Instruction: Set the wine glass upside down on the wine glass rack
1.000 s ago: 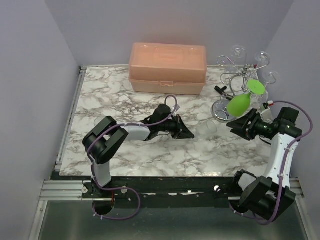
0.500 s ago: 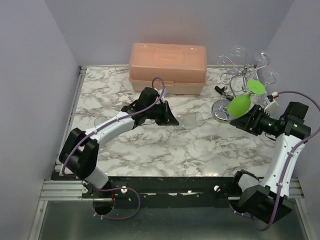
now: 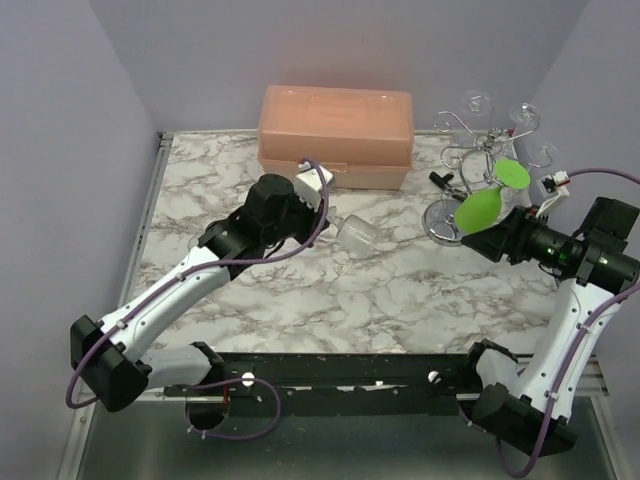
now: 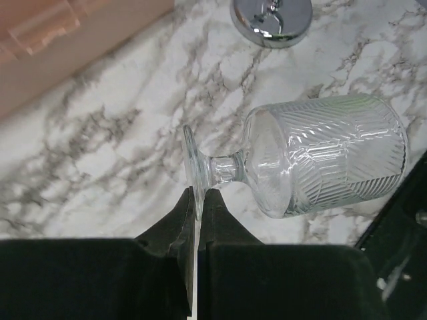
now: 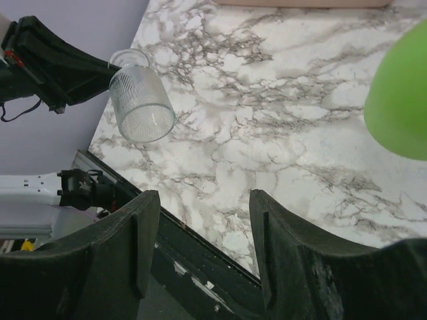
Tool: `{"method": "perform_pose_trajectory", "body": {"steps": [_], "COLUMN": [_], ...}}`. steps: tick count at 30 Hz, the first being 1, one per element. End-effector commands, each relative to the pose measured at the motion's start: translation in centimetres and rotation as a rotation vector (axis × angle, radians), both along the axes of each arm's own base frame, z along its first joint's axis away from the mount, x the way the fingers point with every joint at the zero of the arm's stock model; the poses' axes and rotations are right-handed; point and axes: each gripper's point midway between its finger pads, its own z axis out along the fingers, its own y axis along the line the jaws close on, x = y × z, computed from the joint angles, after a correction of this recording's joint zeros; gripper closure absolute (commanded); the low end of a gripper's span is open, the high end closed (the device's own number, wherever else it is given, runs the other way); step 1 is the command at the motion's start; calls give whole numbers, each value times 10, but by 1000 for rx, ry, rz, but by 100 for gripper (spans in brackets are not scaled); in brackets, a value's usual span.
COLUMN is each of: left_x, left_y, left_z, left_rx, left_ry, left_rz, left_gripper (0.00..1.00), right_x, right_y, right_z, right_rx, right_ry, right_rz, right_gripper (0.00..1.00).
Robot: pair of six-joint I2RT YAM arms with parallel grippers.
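Observation:
My left gripper (image 3: 328,216) (image 4: 198,197) is shut on the foot of a clear ribbed wine glass (image 3: 358,235) (image 4: 327,155) (image 5: 140,97), which hangs tilted above the marble table with its mouth pointing away from the fingers. The wine glass rack (image 3: 441,221), a silver wire stand, is at the back right; its round shiny base (image 4: 271,20) shows at the top of the left wrist view. A green glass (image 3: 480,208) (image 5: 400,100) hangs upside down on it. My right gripper (image 3: 497,241) (image 5: 203,200) is open and empty, just right of the green glass.
A salmon plastic box (image 3: 335,135) (image 4: 60,47) stands at the back centre. Clear glasses (image 3: 525,116) hang on the rack's far arms. Purple walls close the left, back and right. A black rail (image 5: 200,257) runs along the table's near edge.
The left arm has raised the clear glass off the table and carried it left and back. The right arm has lifted, jaws slightly wider.

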Motion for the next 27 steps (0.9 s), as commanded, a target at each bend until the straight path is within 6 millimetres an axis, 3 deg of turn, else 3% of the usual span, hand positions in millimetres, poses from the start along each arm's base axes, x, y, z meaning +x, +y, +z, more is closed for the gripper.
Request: {"method": "perform_pose_trajectory", "body": {"steps": [1,8,15,22,27], "left_x": [12,-7,-16,-33,-38], "left_y": [1,-28,-60,-93,-119], "left_z": [68,123,150,169,179], "left_rx": [103,136,306,292,287], "left_ry": [-511,-982,-1303,-1479,-1522], "left_rz": [-79,-203,-301,-469,-603], "left_gripper": [100,100,100,100,100], "right_x": [-12,-8,12,45,70], "right_y": [15,15,6,-11,-21], "right_z": [27,55,92,132,164], "right_rx": [-1,-16,-27,-19,93], "right_ry": [-115,-164,-245,-330,-337], "right_rz": [93,126,156,109,57], "right_gripper": [38,38,37,37,37]}}
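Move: The left gripper holds the clear wine glass by its foot, mouth towards the robot. The free hook on the rack's left front lies about 20 cm to its right, 9 cm ahead and 9 cm above. The green glass hangs roughly 29 cm right and 5 cm ahead, near hand height; the rack's base is 26 cm right, 12 cm ahead and 24 cm down. From the right gripper that hook is some 17 cm ahead, 6 cm left and slightly above. Roll the left wrist some 80 degrees, clockwise looking along the fingers, bringing them nearly level, while you lift the pinched wine glass about 12 cm and then carry it 10 cm to the right, towards the rack. Keep the grip on its foot. Raise the open, empty right gripper about 12 cm and then ease it forward beside the green glass. ##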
